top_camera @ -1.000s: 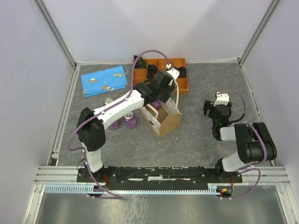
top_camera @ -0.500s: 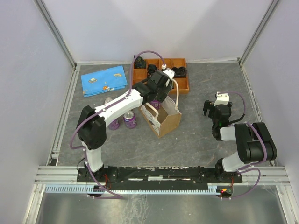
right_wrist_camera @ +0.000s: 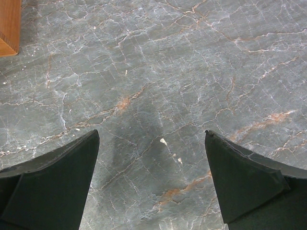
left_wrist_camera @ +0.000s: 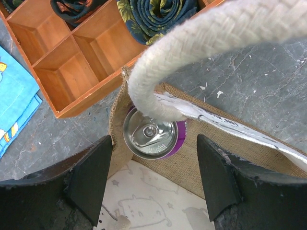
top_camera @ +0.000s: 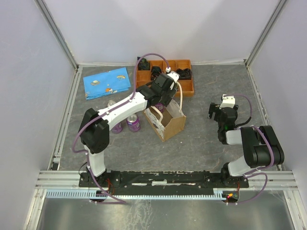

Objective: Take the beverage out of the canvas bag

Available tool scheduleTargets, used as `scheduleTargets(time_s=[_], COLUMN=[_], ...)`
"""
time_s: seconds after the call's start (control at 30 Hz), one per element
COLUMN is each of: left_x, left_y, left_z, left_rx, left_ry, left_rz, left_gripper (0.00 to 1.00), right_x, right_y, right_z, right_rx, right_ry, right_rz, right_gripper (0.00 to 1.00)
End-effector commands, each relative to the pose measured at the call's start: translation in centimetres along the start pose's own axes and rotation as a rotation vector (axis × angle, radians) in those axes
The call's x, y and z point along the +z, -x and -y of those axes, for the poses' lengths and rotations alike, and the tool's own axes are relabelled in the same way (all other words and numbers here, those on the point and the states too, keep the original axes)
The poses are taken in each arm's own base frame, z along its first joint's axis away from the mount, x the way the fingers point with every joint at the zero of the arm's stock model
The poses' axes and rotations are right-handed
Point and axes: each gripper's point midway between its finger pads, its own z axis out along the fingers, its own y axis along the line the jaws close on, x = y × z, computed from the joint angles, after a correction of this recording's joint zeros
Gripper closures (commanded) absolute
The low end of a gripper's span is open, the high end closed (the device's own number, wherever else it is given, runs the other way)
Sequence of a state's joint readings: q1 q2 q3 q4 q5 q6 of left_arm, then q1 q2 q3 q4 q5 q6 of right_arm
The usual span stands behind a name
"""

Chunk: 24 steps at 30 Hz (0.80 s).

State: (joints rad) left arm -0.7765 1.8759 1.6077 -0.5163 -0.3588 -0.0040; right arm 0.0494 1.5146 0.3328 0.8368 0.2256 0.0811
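Observation:
The tan canvas bag (top_camera: 169, 122) stands open at the table's middle. In the left wrist view its burlap wall (left_wrist_camera: 211, 158) and a thick white loop handle (left_wrist_camera: 206, 43) are in view. The beverage, a purple can (left_wrist_camera: 151, 136) with a silver top, stands upright in the bag's far corner. My left gripper (top_camera: 167, 95) hovers just above the bag's mouth, open (left_wrist_camera: 154, 146), with the can between and below its fingers, untouched. My right gripper (top_camera: 220, 113) rests open (right_wrist_camera: 151, 139) over bare table to the right of the bag.
An orange compartment tray (top_camera: 187, 86) with dark rolled items sits right behind the bag (left_wrist_camera: 76, 72). Three purple cans (top_camera: 133, 123) stand left of the bag under my left arm. A blue cloth (top_camera: 107, 82) lies at the back left.
My left gripper has shifted slightly left and back over the bag's far end, and its jaws have spread wider. The right arm has not moved.

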Motion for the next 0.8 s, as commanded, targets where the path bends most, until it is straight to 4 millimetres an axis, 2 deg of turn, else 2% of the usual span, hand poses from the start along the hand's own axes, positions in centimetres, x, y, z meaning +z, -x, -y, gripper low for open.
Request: scheduleTargets(time_s=[0.0, 0.47, 0.63, 0.77], left_x=[-0.6, -5.7, -7.1, -6.8], left_y=[1.2, 6.6, 7.4, 6.8], left_z=[0.0, -1.4, -0.8, 0.2], left_rx=[-0.05, -0.086, -0.074, -0.063], left_ry=[-0.013, -0.031, -0.073, -0.11], left_rz=[0.046, 0.208, 0.24, 0.224], left_gripper=[0.22, 0.2, 0.2, 0.21], right_x=[0.5, 0.5, 0.5, 0.5], right_y=[2.3, 2.3, 2.3, 2.3], right_z=[-0.1, 0.0, 0.0, 0.0], right_rx=[0.011, 0.011, 0.012, 0.011], right_ry=[0.001, 0.0, 0.0, -0.001], right_rz=[0.067, 0.067, 0.067, 0.067], right_gripper=[0.01, 0.01, 0.01, 0.01])
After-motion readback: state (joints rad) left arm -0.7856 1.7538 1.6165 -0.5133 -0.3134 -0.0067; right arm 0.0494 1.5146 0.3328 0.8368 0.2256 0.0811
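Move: The last purple can stands in the bag's far end almost directly beneath my left hand, about 1 cm to the right, its middle roughly 10 cm down. The bag's right rope handle arches some 9 cm to my right, near my own height; the wooden tray is centred about 14 cm ahead and 4 cm right, 14 cm down. A purple can already taken out stands 11 cm back, 12 cm left. From my right hand, the bagged can lies roughly 35 cm left, level in reach. After a brief hold over the bag's far end, I bring my left hand up about 6 cm, away from the can and empty, easing back barely a centimetre near the end. The fingers stay wide open around nothing, and the wrist rolls slightly, its left side dipping by some 5 degrees. ##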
